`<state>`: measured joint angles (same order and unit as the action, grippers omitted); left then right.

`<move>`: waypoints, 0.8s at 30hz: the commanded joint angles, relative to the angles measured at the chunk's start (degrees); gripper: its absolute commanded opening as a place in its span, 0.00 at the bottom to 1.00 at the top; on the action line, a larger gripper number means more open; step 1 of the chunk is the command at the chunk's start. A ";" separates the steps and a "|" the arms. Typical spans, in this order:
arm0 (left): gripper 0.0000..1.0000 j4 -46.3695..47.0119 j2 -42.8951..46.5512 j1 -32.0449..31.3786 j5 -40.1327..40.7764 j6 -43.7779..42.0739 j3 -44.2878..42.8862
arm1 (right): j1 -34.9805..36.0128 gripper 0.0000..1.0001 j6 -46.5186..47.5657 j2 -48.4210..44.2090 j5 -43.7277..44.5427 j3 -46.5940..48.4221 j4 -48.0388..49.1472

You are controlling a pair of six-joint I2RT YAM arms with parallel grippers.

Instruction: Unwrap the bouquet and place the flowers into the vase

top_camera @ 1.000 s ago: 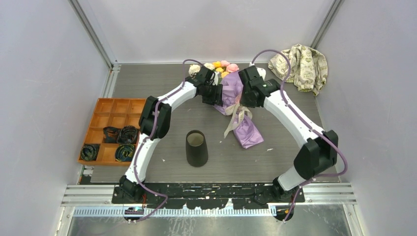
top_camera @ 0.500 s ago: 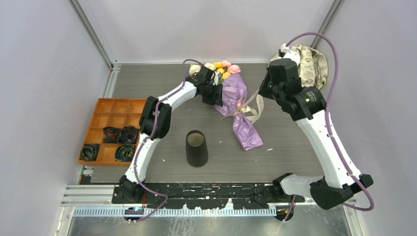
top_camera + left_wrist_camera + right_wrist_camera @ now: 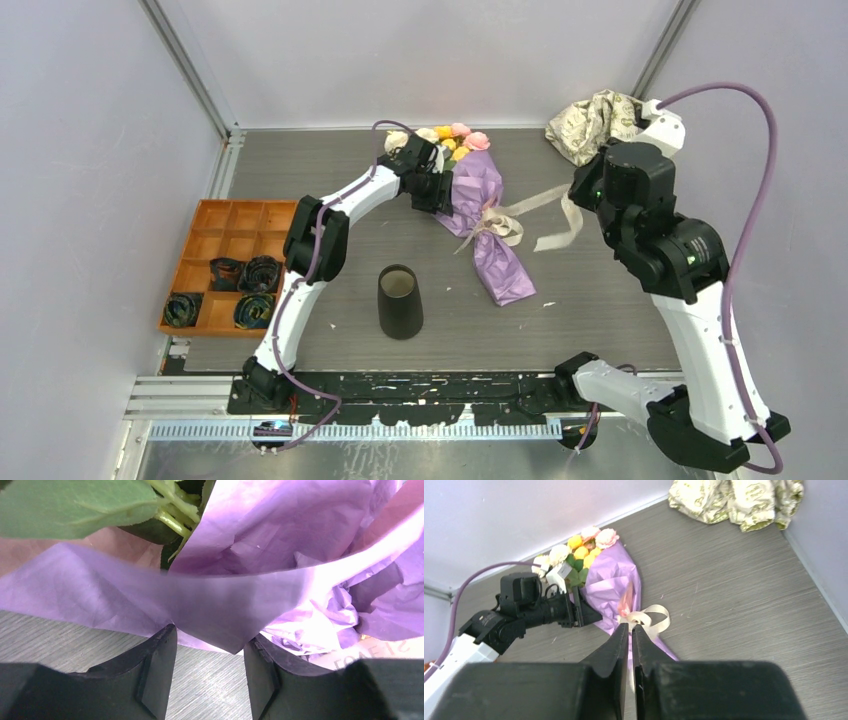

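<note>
The bouquet (image 3: 480, 215) lies at mid-table in purple paper, its flowers (image 3: 450, 138) pointing to the back wall. My left gripper (image 3: 437, 195) stands open against its left side, and a corner of the paper (image 3: 225, 605) hangs between the fingertips of the left gripper (image 3: 209, 636). My right gripper (image 3: 583, 190) is up at the right, shut on the beige ribbon (image 3: 530, 200), which runs from the knot to its jaws. In the right wrist view the right gripper (image 3: 630, 626) shows only a thin slit, with the ribbon's loop (image 3: 651, 616) beyond. The black vase (image 3: 400, 302) stands upright near the front.
A beige patterned cloth (image 3: 595, 118) lies crumpled in the back right corner. An orange compartment tray (image 3: 225, 235) with black coiled rolls sits at the left edge. Walls close in the table at the back and both sides.
My right arm has swung from the bouquet out to the right and up, drawing the ribbon out of its bow into a long strand. The left arm and bouquet stayed put.
</note>
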<state>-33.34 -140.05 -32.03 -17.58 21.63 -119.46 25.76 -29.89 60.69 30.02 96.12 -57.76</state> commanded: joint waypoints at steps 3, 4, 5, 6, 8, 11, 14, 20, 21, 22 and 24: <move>0.52 -2.52 -3.25 -0.14 3.31 -1.59 0.58 | -0.09 0.14 -2.72 -1.23 11.92 -0.15 -0.57; 0.52 -2.66 -2.80 -0.07 3.34 -1.59 0.69 | -0.09 0.15 -2.87 -1.27 12.55 -0.75 -0.68; 0.52 -2.61 -2.24 -0.06 3.41 -1.59 0.95 | -0.09 0.16 -2.77 -1.23 12.56 -1.43 -0.38; 0.52 -2.63 -1.55 -0.08 3.43 -1.54 1.22 | -0.09 0.20 -2.63 -1.08 12.08 -2.17 -0.06; 0.52 -2.82 -0.16 -0.14 3.52 -1.38 1.50 | -0.09 0.26 -2.30 0.19 10.31 -3.68 0.59; 0.52 -3.65 2.39 -0.10 3.58 -0.68 1.59 | -0.16 0.30 -2.37 3.83 5.54 -6.40 1.42; 0.52 -4.44 5.87 -0.13 5.01 0.15 2.42 | -0.10 0.31 -2.26 7.95 -2.32 -10.42 5.08; 0.52 -3.76 18.79 -0.13 11.50 1.98 9.73 | -0.12 0.38 -1.80 19.64 -12.51 -14.61 10.53; 0.52 -3.16 21.35 -0.14 12.73 2.15 11.41 | -0.10 0.38 -1.76 21.60 -12.63 -14.68 10.82; 0.52 -2.81 23.72 -0.21 13.71 2.26 13.17 | -0.09 0.37 -1.75 23.56 -12.51 -14.77 11.20; 0.53 -2.24 27.93 -0.18 16.40 2.21 16.24 | -0.09 0.37 -1.59 26.53 -11.20 -15.37 11.99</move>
<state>-37.30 -124.38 -32.27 -7.55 23.14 -106.10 25.69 -31.59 84.82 20.56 80.73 -50.11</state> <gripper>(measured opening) 0.523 0.373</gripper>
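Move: High above the bouquet with the pulled ribbon end still at its fingertips, the right hand has the ribbon bow about 13 cm ahead, 8 cm to its left and 38 cm below. The flowers are some 18 cm farther out than the bow and 10 cm left of it; the wrapping's tail lies 15 cm back from the bow and 3 cm right. From the left hand, the wrapping's loose edge is 2 cm right at finger height; the bow is 13 cm right and 4 cm back. Opening its fingers by about a quarter of their range to let go of the ribbon end, the right hand first drifts a little right, then swoops down some 20 cm towards the bow, forward and left too, tipping its fingers about 30 degrees further down. Late on, the left hand, fingers still half open, comes away from the wrapping's edge, leftward and up with a little back, some 5 cm each way at most. ##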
